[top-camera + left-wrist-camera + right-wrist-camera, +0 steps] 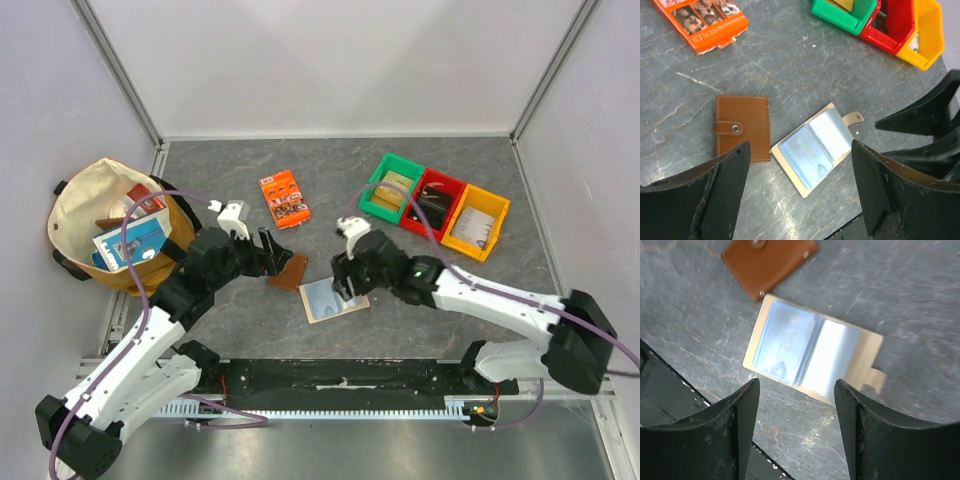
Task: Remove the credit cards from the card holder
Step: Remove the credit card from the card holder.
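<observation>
The beige card holder lies open and flat on the grey table, pale blue lining up and snap tab pointing away. In the right wrist view the card holder shows a bluish pocket with faint print under a glossy sleeve, and I cannot tell whether that is one of the credit cards. My left gripper hovers open to the left of the card holder, nothing between its fingers. My right gripper is open above the holder, holding nothing. In the top view only the left gripper is beside the holder.
A shut brown wallet lies touching the holder's left corner. An orange packet is farther back. Green, red and yellow bins stand at the back right. A cloth bag of items sits at the left.
</observation>
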`<state>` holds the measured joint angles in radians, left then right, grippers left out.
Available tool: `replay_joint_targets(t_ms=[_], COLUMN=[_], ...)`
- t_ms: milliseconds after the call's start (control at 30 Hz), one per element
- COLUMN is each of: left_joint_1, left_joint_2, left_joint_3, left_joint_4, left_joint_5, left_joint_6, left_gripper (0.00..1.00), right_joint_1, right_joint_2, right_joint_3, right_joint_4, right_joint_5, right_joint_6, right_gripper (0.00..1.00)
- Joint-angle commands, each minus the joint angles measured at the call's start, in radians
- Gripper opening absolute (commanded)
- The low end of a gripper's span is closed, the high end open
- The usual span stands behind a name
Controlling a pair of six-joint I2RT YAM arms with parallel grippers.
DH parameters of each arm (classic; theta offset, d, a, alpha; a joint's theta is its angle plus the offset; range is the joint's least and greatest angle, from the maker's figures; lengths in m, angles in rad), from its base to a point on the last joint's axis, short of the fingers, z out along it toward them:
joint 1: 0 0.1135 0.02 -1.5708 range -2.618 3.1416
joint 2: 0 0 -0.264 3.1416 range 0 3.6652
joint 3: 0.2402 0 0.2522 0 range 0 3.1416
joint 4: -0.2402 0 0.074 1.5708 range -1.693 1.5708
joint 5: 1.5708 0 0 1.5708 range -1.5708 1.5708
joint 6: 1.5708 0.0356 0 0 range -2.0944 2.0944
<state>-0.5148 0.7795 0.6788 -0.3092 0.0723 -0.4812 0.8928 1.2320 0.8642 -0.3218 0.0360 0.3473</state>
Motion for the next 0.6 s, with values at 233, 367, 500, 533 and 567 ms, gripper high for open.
replay_joint_targets(t_ms=[233,367,500,533,567], left_joint_1=[-0.004,-0.005,-0.004,-0.004,-0.004], left_joint_2=[-0.194,-0.2,-0.198,-0.198,-0.198], left_joint_3=[-0.073,-0.071,-0.067,-0.068,-0.067], left_joint_4=[-0.097,-0.102,-0.108,-0.108,-0.108], left_joint_5=[-0.114,-0.115,-0.114,-0.109,-0.105], left_joint_6=[0.039,0.038,0.044,0.044,0.043], left_gripper=[0.87,0.87,0.87,0.87,0.87], right_joint_1=[0.224,0.25,0.273,0.275,0.278], right_joint_2=[0.32,0.386,0.426,0.437,0.445], right_joint_3=[0.027,0.055,0.081,0.085,0.087], right_joint_4=[0.196,0.194,0.184,0.178,0.168], right_joint_5=[0.234,0.248,0.269,0.275,0.284], right_joint_6=[-0.013,-0.019,-0.031,-0.031,-0.031], right_gripper=[0.67,0.65,0.65,0.65,0.65])
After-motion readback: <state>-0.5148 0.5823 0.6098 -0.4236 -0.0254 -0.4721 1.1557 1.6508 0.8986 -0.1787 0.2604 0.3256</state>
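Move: The open card holder lies about 13 cm below the right hand, some 4 cm to its left and 1 cm ahead. The brown wallet is also on the table, about 16 cm left and 8 cm ahead; the orange pack lies about 16 cm left and 24 cm ahead. From the left hand, the card holder is roughly 12 cm right, 2 cm back and 19 cm below. Open right hand sinks about 11 cm and 5 cm left towards the card holder; left hand backs off. ##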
